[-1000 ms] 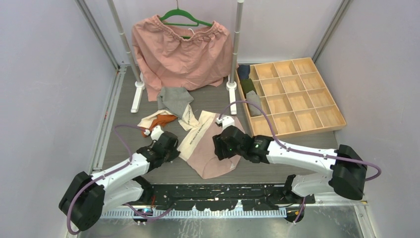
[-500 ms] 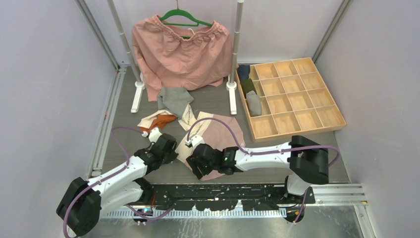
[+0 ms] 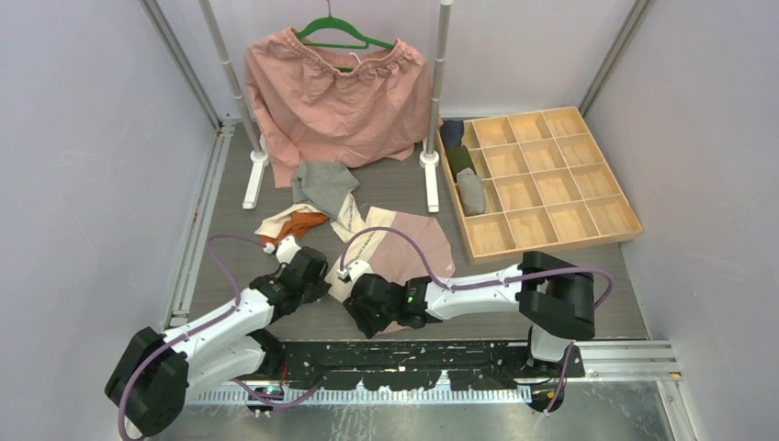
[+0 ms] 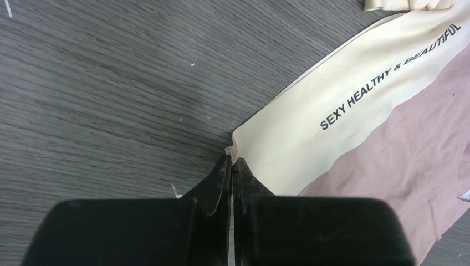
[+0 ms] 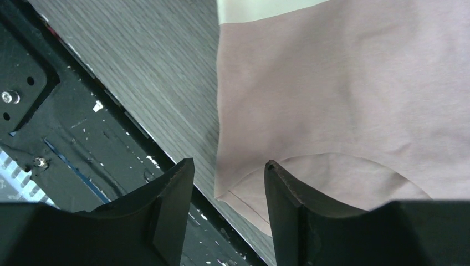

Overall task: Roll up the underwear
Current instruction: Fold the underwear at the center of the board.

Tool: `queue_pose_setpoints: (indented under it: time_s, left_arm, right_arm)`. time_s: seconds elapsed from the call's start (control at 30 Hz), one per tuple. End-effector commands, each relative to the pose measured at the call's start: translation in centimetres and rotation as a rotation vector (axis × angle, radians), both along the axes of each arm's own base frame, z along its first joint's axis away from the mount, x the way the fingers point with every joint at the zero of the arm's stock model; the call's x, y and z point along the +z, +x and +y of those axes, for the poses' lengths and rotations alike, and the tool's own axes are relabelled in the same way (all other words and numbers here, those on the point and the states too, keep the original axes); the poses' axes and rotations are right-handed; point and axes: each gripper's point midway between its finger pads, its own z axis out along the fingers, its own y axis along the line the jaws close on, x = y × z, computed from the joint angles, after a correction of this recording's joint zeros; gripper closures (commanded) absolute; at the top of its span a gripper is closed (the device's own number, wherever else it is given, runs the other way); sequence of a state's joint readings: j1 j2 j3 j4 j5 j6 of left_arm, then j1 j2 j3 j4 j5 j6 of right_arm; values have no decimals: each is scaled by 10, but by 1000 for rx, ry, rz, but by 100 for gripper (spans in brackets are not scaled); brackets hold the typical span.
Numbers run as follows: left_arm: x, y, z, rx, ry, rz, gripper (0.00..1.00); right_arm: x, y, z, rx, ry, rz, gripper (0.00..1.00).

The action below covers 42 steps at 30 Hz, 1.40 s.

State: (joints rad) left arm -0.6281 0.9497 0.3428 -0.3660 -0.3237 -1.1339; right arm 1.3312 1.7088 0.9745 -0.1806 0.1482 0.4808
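Observation:
A dusty pink underwear [image 3: 413,243] with a cream printed waistband [image 3: 360,241] lies spread flat on the grey table. My left gripper [image 3: 319,278] is shut on the waistband's left corner; the left wrist view shows the jaws [image 4: 231,159] pinching the cream band [image 4: 354,94] at table level. My right gripper [image 3: 365,310] is open and empty, low over the pink cloth's near-left corner [image 5: 244,194], its fingertips [image 5: 230,163] straddling that corner. A grey underwear [image 3: 323,184] and an orange and cream one [image 3: 292,223] lie behind.
A wooden compartment tray [image 3: 551,220] at the right holds navy [image 3: 451,131], dark green [image 3: 460,160] and grey [image 3: 471,191] rolls in its left column. A salmon garment [image 3: 335,101] hangs on a green hanger between two white posts [image 3: 432,156]. A black rail [image 5: 66,155] runs along the near table edge.
My right arm has swung left and nearer, from the pink underwear's middle to its near-left corner. The pink cloth now lies flatter. My left gripper has barely moved.

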Motion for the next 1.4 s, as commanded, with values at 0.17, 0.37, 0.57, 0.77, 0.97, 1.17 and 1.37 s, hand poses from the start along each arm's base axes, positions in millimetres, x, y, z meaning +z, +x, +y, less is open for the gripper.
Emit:
queue_pose_setpoints:
  time_s: [0.17,0.37,0.57,0.77,0.97,1.17,1.37]
  left_arm:
    - [-6,-3,8,8,41,20,99]
    - [-7,-4,10,9,50,23,99]
    - [-5,-4,12,21,56,16,99]
    - [7,-2,16,39,56,-3,99]
    - [27,-6,23,58,51,-34,99]
    - [46,-21,42,127,70,-21,99]
    - [68,-35,52,159,61,-8,99]
  right_arm:
    - [7,-5,16,10,26,2,53]
    - [0,-2,14,-7,-24,-13,61]
    - [3,2,10,-33,-40,-40,76]
    - [13,-2,11,-23,-20,-38,95]
    - [35,-16,20,17,39,7,99]
    - [62,-43,37,117,91,94,99]
    - [87,-71,51,205,167,181,99]
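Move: Just under the open right fingers, about 2 cm down and 1 cm back, lies the lower side corner of the pink underwear. The underwear's middle is some 14 cm ahead and 6 cm right of that hand, and the table's front edge is about 2 cm behind it. The left hand already pinches the near waistband corner. From the left hand, the lower side corner lies about 10 cm back and 8 cm right, and the orange garment some 13 cm ahead and 5 cm left. Sinking about a centimetre, the right hand shuts its fingers on the lower side corner of the pink underwear while the left stays put, keeping its pinch on the waistband corner. Then both hands rise some 5 cm together, drawing left and back towards the robot, the right hand going about 4 cm each way and the left a little less, grips kept. ##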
